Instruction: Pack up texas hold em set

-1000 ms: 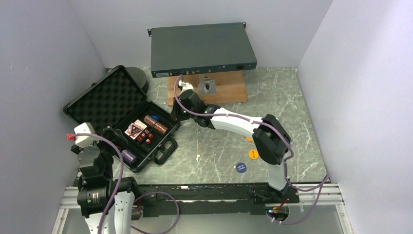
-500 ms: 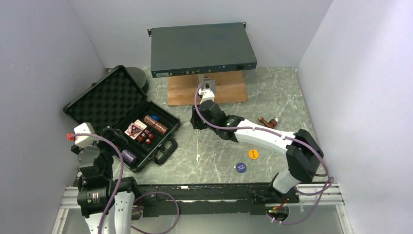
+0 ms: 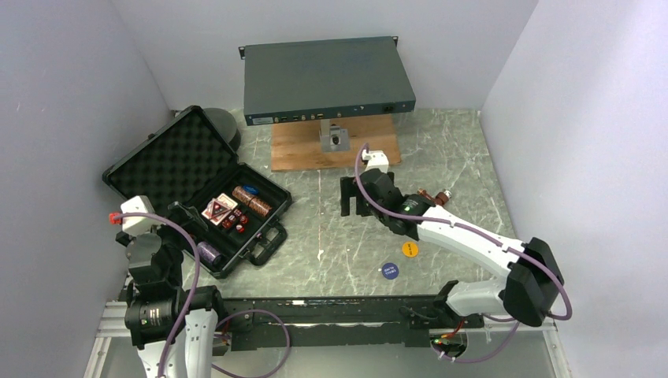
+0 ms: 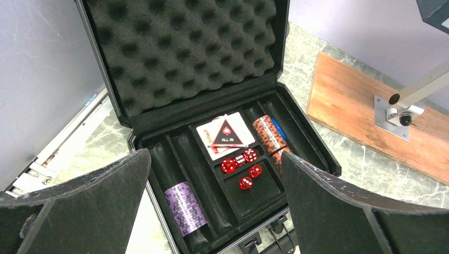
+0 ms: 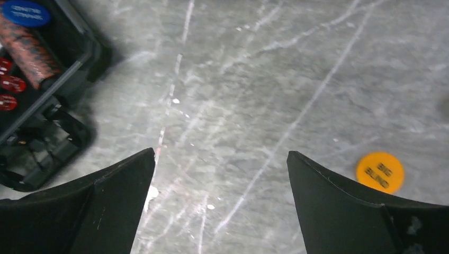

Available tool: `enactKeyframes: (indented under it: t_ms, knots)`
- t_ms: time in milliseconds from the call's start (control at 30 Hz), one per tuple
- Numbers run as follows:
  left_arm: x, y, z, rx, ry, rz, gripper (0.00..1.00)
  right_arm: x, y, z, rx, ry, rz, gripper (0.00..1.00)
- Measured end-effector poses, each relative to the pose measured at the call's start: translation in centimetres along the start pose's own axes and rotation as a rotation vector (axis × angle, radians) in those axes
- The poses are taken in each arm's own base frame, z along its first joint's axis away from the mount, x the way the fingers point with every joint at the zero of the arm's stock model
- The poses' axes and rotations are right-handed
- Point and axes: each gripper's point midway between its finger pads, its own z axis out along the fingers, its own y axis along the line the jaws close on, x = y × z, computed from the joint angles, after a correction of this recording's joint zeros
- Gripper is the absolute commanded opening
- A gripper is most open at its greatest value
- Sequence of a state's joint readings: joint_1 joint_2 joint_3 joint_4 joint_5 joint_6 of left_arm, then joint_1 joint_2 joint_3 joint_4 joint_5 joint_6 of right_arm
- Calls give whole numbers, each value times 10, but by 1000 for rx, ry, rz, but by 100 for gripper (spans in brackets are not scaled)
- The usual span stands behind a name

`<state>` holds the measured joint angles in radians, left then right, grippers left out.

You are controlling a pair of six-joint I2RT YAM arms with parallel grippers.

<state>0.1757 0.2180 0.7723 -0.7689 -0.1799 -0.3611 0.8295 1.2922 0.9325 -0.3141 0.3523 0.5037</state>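
The black foam-lined briefcase (image 3: 169,161) lies open at the left. It holds a red card deck (image 4: 225,135), red dice (image 4: 242,165), a purple chip roll (image 4: 184,207), a brown chip roll (image 4: 270,138) and a blue disc (image 5: 25,13). My left gripper (image 4: 214,155) hovers open over its near edge, nothing between the fingers. My right gripper (image 3: 354,197) stands open and empty above bare table, right of the case. An orange disc (image 3: 410,249) and a blue disc (image 3: 389,270) lie on the table, the orange disc (image 5: 379,172) just right of my right fingers. Another brown roll (image 3: 432,196) lies behind the right arm.
A big flat grey metal box (image 3: 327,79) rests on a post over a wooden board (image 3: 303,150) at the back. A black round spool (image 3: 220,126) sits behind the case lid. The case handle (image 3: 268,242) juts toward the table's middle. Walls close in left, right and back.
My right arm has swung rightward from the briefcase's right edge to the middle of the table, and its jaws have opened wide. The left arm has stayed put.
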Motion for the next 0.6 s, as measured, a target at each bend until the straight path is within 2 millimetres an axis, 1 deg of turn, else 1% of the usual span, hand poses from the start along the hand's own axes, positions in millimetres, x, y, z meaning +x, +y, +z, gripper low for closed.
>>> enactKeyframes:
  t_ms: [167,200,433,533,600]
  knots:
    - [1,0,2,0,8,1,100,14,-30,-9,94,34,35,100]
    - [1,0,2,0,8,1,100,17,-39,-11,123,44,53,100]
    - [2,0,3,-2,16,1,100,25,-92,-17,297,80,172,100]
    - [2,-1,4,-1,19,2,100,31,-111,-19,368,101,232,99]
    - [3,-2,4,4,21,2,100,37,-119,-19,401,112,259,97]
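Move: About 17 cm to the right of the empty right hand, 3 cm ahead and 12 cm below lies the upper orange big blind chip. The second big blind chip is some 8 cm nearer the base and 1 cm farther right than that; the blue small blind chip is 14 cm back and 3 cm left of it, and a brown fitting 6 cm beyond and 8 cm right of it. From the left hand the upper big blind chip is roughly 52 cm right, 14 cm ahead, 23 cm below. Swinging about 12 cm to its right, away from the case and towards the upper orange big blind chip, the right hand sinks some 4 cm on the way. The wrist turns clockwise by roughly 25 degrees and tips farther down; the fingers stay wide open and touch nothing. ##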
